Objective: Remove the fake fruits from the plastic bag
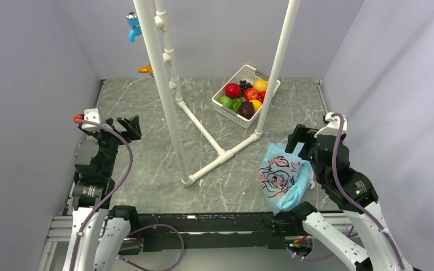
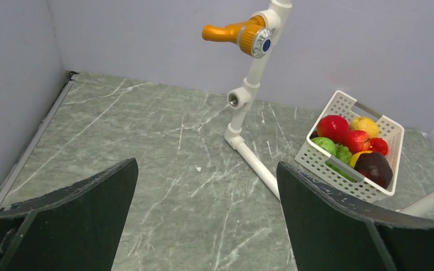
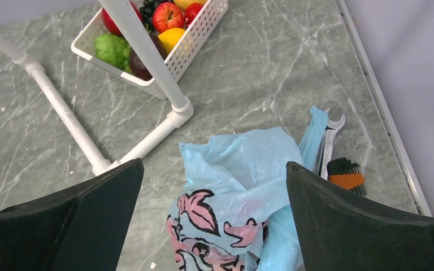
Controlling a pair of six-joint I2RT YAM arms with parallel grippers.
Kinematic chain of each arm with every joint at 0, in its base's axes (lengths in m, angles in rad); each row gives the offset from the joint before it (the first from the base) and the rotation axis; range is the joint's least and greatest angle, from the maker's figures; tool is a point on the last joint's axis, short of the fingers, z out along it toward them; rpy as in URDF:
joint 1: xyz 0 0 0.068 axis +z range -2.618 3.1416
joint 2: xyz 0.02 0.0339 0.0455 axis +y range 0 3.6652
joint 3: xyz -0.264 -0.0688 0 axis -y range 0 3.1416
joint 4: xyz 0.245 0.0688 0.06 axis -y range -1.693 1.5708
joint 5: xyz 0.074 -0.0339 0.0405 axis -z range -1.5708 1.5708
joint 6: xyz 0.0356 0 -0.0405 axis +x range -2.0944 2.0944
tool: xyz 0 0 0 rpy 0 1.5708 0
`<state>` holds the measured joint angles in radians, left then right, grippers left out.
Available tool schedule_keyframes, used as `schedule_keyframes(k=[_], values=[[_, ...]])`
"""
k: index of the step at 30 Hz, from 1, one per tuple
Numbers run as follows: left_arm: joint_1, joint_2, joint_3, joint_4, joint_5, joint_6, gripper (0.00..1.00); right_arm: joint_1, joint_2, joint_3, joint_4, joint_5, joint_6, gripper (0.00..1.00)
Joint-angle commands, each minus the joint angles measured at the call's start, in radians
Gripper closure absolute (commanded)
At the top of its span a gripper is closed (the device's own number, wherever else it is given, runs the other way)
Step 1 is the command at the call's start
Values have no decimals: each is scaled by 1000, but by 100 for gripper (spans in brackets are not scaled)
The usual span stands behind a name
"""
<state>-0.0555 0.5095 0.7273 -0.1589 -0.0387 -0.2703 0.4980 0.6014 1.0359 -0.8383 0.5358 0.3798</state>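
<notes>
The light-blue plastic bag (image 1: 282,178) with its pink-and-black cartoon print lies bunched and bulging on the table at the right, near the front edge. My right gripper (image 1: 300,142) hovers high above it, open, with the bag (image 3: 237,169) showing between its wide-apart fingers (image 3: 90,209) and nothing gripped. The fake fruits are in the white basket at the back. At the table's left side my left gripper (image 1: 123,125) hangs open over bare table (image 2: 203,214), far from the bag.
A white slotted basket (image 1: 247,70) at the back holds red, orange-yellow, green and dark purple fruit. A white pipe frame (image 1: 203,132) with an orange tap (image 2: 237,31) crosses the middle. A wrench (image 3: 330,141) and a hex-key set (image 3: 344,172) lie right of the bag.
</notes>
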Motion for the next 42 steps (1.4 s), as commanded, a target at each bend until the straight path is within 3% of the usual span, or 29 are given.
schedule_keyframes(k=[1,5,11,17,23,33,36,40,42], values=[[8,18,36,62,-42,22,1,-2,25,64,-48,24,18,0],[9,50,64,17,-57,65,1,-3,56,88,-99,19,71,0],[30,-53,-48,64,-18,96,1,-3,46,52,-157,-109,115,0],[30,-20,-42,35,-31,104,1,-3,67,51,-247,-51,242,0],[30,43,-12,19,53,116,1,-6,94,2,-319,83,378,0],[29,77,-16,31,95,122,1,-27,88,-61,-341,98,567,0],[29,92,-10,28,114,127,1,-98,113,-103,-282,80,541,0],[28,99,-13,28,115,127,1,-334,135,-184,-140,-160,385,0],[28,104,-15,32,126,129,1,-362,152,-203,-121,-212,368,0]])
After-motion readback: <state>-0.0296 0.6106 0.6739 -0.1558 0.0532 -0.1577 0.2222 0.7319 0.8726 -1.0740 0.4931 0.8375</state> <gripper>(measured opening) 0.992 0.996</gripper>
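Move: The plastic bag lies some 27 cm below the right hand, its middle about 3 cm back and 1 cm to the left. The wrench lies on the table about 3 cm ahead and 9 cm to the right of the right hand, with the comb 4 cm farther right and level with it. The pipe corner stands about 15 cm ahead and 8 cm to the left of the right hand. From the left hand the bag is roughly 54 cm right, 8 cm back and 31 cm down. The plastic bag is what the right hand comes down towards, sinking about 12 cm, easing back at first and then swinging right over the bag's right side. On the way the wrist tips further down and turns clockwise some 30 degrees, fingers staying wide open and still above the bag. The left hand, empty and open, lowers about 5 cm and edges forward, well away from the bag. ##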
